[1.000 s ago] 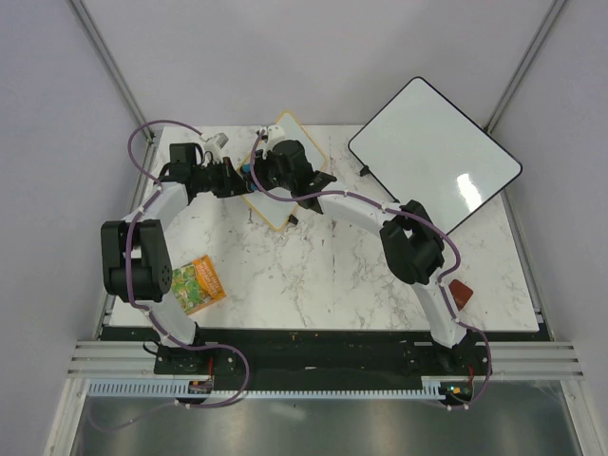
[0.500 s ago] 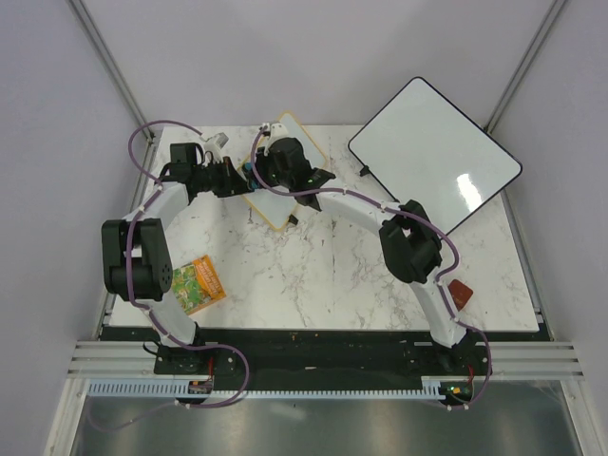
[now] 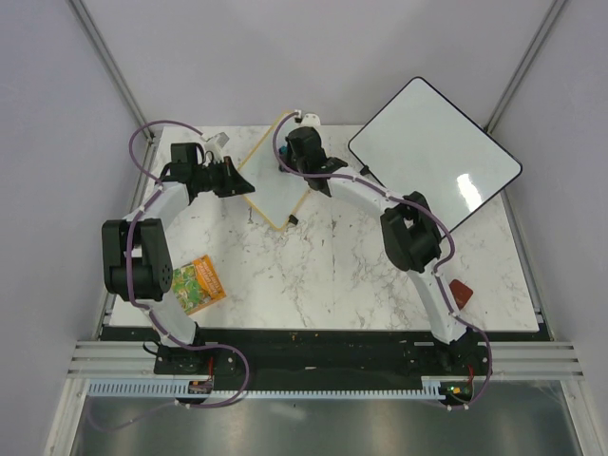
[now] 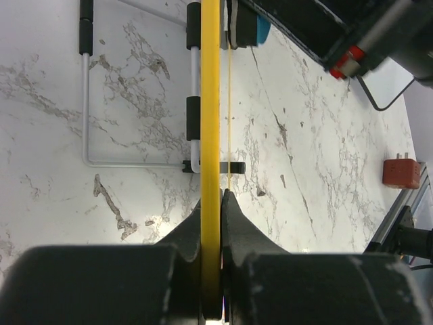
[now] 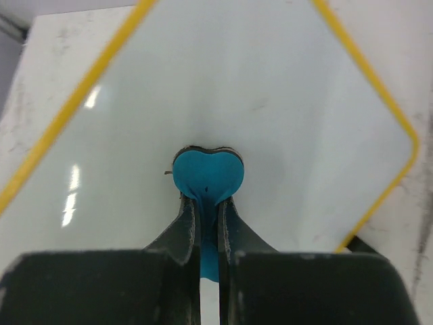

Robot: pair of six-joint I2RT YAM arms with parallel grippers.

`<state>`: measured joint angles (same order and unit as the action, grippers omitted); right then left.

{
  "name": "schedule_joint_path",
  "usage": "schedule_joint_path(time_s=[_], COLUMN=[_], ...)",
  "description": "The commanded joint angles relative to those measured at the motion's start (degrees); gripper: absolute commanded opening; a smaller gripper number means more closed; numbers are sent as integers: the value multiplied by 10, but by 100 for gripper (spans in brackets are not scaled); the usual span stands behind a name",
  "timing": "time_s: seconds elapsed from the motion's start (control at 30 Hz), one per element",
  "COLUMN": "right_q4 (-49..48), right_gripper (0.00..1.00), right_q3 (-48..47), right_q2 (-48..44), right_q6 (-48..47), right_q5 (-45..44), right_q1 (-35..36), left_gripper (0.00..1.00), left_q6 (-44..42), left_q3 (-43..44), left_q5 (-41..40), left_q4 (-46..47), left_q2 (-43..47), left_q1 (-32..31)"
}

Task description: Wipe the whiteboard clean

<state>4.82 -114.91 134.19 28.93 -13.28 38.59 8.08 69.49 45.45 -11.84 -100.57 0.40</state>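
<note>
The small whiteboard [image 3: 273,190] with a yellow frame stands tilted at the back of the table, its face blank. My left gripper [image 3: 238,180] is shut on its left edge. In the left wrist view the yellow frame [image 4: 210,101] runs edge-on between the jaws of the left gripper [image 4: 211,202]. My right gripper [image 3: 289,163] is shut on a blue heart-shaped eraser [image 5: 207,173], and the eraser presses flat on the white face of the whiteboard [image 5: 284,95] near its far corner. The eraser [image 4: 259,30] also shows at the top of the left wrist view.
A larger black-framed whiteboard [image 3: 437,155] leans at the back right. An orange and green packet [image 3: 198,283] lies near the left arm. A small red block [image 3: 460,291] sits by the right arm. The board's wire stand [image 4: 85,108] rests on the marble behind the frame.
My right gripper has slid the eraser across the board, away and to the right, from its left edge, beside the left gripper, to near its far corner. The left gripper has kept its hold in place.
</note>
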Motion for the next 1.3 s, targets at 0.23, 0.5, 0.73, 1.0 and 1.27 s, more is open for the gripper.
schedule_joint_path(time_s=[0.23,0.5,0.73,1.0,1.27], right_q4=[50,-35,-43,-104,-128], right_gripper=[0,0,0,0,0], right_q3=[109,205,195,217,213], right_q2=[1,-64,-39,-50,-51], right_q6=[-19,-18,0,-18,-32], right_q5=[-18,-7,35,114,171], right_q1=[-17,-30,-36,-35,-18], left_gripper=[2,2,2,2,2], left_q6=[-136,-134,-133,-134,-135], left_q3=[-7,-5,-6,-7,-5], left_q5=[10,10,11,11,10], left_q4=[-22,-23,-22,-22,-23], left_q2=[5,4,3,3,0], left_q1=[-52,-52,-52,-53,-55])
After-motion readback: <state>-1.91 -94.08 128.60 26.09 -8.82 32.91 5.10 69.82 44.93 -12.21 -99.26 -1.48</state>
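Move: The right hand, with the eraser on the small whiteboard, has the board's lower right edge by the right black foot some 9 cm to its right, 2 cm back and 9 cm lower. The near black foot is roughly 15 cm back, 2 cm right and 12 cm below; the large whiteboard's middle lies about 42 cm right and 10 cm ahead, 10 cm lower. From the left hand, that lower right edge is about 9 cm ahead, 19 cm right and 8 cm lower. Rightward and down in one quick diagonal stroke, about 9 cm across and 8 cm down, the right hand wipes the still-gripped eraser over the board face to its lower right edge, drawing back slightly late on, then stays there while the wrist eases round. The left hand keeps its pinch on the left corner, giving about 1 cm right and up. ##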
